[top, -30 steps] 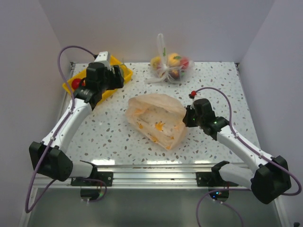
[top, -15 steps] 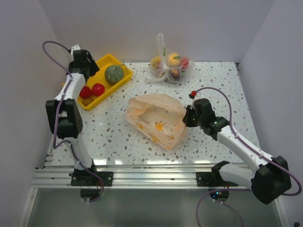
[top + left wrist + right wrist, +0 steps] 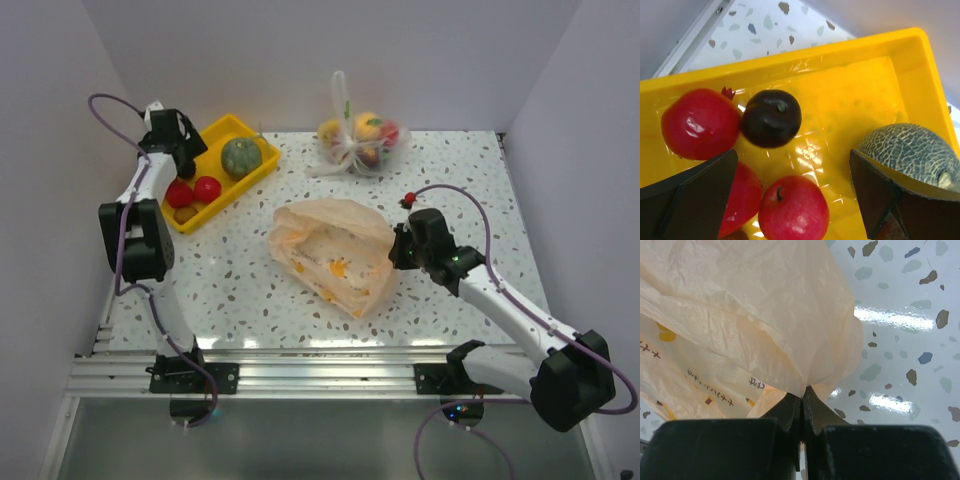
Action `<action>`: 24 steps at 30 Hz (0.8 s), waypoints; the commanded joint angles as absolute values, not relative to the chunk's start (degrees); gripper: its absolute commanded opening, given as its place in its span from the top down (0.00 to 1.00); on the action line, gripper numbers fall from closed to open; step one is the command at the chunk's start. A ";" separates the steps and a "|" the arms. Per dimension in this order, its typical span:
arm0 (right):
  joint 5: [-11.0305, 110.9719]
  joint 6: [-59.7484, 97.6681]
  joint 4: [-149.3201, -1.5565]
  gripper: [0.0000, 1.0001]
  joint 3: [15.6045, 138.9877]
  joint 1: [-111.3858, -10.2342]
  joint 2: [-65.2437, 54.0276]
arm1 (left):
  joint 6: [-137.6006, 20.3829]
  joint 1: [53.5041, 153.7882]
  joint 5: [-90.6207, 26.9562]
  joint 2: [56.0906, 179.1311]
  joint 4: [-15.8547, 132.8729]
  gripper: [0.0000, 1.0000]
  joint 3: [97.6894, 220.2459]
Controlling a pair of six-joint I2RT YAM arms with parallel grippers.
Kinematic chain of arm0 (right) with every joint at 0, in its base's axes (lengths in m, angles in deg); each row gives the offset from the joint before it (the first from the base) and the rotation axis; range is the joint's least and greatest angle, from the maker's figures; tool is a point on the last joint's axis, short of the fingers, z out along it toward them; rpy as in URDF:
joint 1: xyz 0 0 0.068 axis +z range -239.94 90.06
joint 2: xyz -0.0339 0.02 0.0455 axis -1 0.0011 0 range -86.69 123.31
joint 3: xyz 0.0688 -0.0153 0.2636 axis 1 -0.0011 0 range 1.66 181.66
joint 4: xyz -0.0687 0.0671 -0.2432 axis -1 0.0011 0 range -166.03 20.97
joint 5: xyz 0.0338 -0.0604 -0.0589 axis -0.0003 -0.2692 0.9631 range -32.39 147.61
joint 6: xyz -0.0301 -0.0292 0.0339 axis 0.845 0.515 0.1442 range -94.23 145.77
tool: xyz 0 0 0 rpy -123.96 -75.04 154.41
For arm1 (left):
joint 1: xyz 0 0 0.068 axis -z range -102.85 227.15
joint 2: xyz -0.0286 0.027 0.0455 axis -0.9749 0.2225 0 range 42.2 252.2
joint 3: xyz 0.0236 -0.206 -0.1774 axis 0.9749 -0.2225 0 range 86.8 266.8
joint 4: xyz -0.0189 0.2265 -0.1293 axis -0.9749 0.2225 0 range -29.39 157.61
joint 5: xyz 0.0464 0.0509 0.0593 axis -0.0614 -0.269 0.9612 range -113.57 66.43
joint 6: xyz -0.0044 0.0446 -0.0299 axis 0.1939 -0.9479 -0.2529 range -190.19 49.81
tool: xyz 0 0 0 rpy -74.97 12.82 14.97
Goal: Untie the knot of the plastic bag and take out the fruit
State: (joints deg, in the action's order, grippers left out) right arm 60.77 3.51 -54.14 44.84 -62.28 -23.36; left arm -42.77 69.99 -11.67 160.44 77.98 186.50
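Note:
The peach-orange plastic bag (image 3: 330, 255) lies slack and crumpled mid-table. My right gripper (image 3: 396, 247) is shut on its right edge, and a fold of film is pinched between the closed jaws (image 3: 802, 394). No knot shows on this bag in any view. The fruit sits in the yellow tray (image 3: 258, 166): a green melon (image 3: 241, 157), three red ones (image 3: 207, 188), a dark plum and a small brown one (image 3: 186, 213). My left gripper (image 3: 172, 140) hangs open above the tray's left end, holding nothing. Below it lie a dark plum (image 3: 771, 118), a red apple (image 3: 792, 212) and a red pomegranate (image 3: 700, 124).
A small clear bag of fruit (image 3: 360, 135) with a white knot stands at the back centre by the wall. The left arm is folded upright along the table's left edge. White walls close in the left, back and right sides.
The left arm has moved left and down over the tray and folded up at the left edge, and its jaws have opened wider. The right gripper and the bag have not moved.

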 commanded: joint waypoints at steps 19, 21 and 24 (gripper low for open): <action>77.03 1.52 -45.53 1.00 46.84 -62.34 -33.07 | -45.12 76.61 -20.70 118.51 73.00 0.00 159.13; 77.65 0.56 -44.84 1.00 45.62 -62.34 -34.21 | -47.06 82.32 -19.79 114.11 74.32 0.00 159.05; 78.79 -1.02 -43.87 1.00 44.56 -62.34 -36.41 | -48.21 85.49 -21.63 109.36 77.83 0.00 159.04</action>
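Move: The opened bag, which looks empty, lies about 29 cm back and 40 cm to the right of the left gripper, some 9 cm lower. Beneath that gripper in the yellow box are the dark plum, about 3 cm ahead and 8 below, a red apple about 3 cm back and 5 right, and the green melon about 3 cm ahead and 14 right. From the right gripper, which already grips the bag's edge, the bag's middle is about 14 cm left, level with it and 8 below. Bring the left gripper, still wide open and already clear of the plum, up out of the box area: dip slightly while drawing back, then climb about 19 cm, going back 16 and right towards the opened bag, fingers tipping up and swinging clockwise. Keep the right gripper shut on the bag's edge and draw it about 5 cm right and 4 up. ##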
